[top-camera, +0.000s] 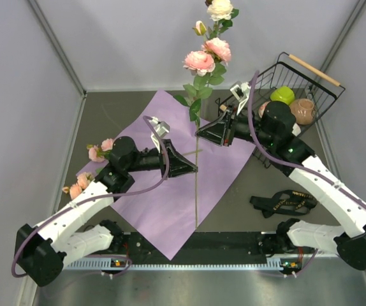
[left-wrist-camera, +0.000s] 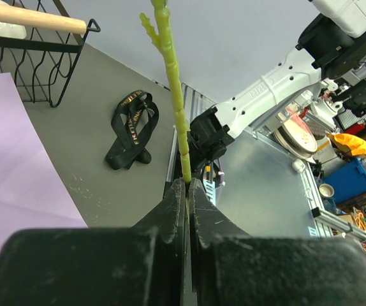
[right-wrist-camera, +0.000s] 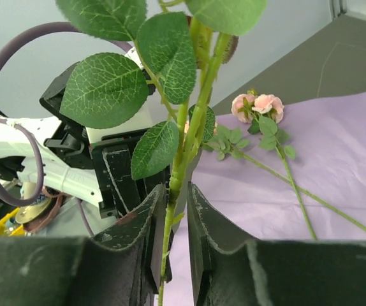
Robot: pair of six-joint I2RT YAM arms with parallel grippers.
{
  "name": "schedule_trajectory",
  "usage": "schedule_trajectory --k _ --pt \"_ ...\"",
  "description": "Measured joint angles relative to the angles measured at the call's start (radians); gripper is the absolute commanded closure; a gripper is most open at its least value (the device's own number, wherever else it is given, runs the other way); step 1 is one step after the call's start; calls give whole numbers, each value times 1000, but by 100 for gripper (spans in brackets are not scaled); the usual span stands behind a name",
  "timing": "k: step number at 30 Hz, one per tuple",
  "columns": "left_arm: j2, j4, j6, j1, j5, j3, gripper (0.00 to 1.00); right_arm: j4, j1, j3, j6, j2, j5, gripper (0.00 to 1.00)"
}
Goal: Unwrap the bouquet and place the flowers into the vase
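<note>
One long rose stem (top-camera: 196, 197) with pink and cream blooms (top-camera: 200, 60) is lifted over the pink-lilac paper sheet (top-camera: 164, 210). My left gripper (top-camera: 194, 169) (left-wrist-camera: 187, 185) is shut on the bare lower stem (left-wrist-camera: 175, 95). My right gripper (top-camera: 199, 132) (right-wrist-camera: 178, 188) sits higher up, just under the leaves. Its jaws are narrow around the stem (right-wrist-camera: 199, 121), which touches one finger, with a gap on the other side. More flowers (top-camera: 100, 150) (right-wrist-camera: 259, 105) lie on the sheet's left side. The black ribbon (top-camera: 285, 203) (left-wrist-camera: 132, 131) lies loose on the table. The vase is in the wire basket.
A black wire basket (top-camera: 326, 86) (left-wrist-camera: 43, 64) with a wooden handle stands at the back right, holding a green object (top-camera: 282, 95) and a brown pot (top-camera: 303, 110). Grey walls close in the table on three sides.
</note>
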Motion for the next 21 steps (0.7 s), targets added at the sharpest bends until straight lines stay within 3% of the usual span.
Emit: schedule_trajectory --k 6,7,8,10,11,12,14,15,18,21 --pt "0 -26 19 0 3 24 100 4 0 26 3 17 -22 82" --pt "0 -32 23 0 2 25 100 6 0 31 3 21 -24 87" --pt "0 -39 32 0 3 25 100 9 0 34 3 26 -28 100" --pt "0 -51 41 0 2 28 100 9 0 37 7 32 -35 100" --pt "0 -61 49 0 -2 31 91 9 0 40 13 37 -42 100" --pt "0 -73 61 0 -8 35 74 10 0 43 15 40 -43 100" --pt "-3 -111 89 0 -37 50 31 8 0 50 10 47 -42 100" --pt "-9 -134 106 0 -64 58 22 3 0 56 3 49 -33 100" --pt "-64 -216 137 8 -182 67 8 -55 1 114 -58 59 50 100" --pt "-158 -285 163 18 -332 66 7 -119 10 210 -163 68 208 100"
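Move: The rose stem stands upright between the right hand's partly open fingers, at no real distance from them, with the vase some 25 cm ahead, 3 cm to the right and 29 cm below, and the wire basket about 29 cm ahead, 36 cm right and 33 cm below. The left fingers already pinch the same stem lower down. From the left hand, the vase is roughly 31 cm ahead, 3 cm right and 21 cm lower, and the roses on the paper about 15 cm ahead, 43 cm left and 27 cm below. The right hand nearly holds its place while its fingers finish closing and pinch the stem just under the leaves, above the left hand's grip; only then do the left fingers spring wide open and let go. The left hand backs off about 5 cm to its left and forward, turning some 20 degrees counter-clockwise, as the right hand lifts the stem up and forward by some 6 cm, turning clockwise and tilting so that the stem's lower end swings forward. ##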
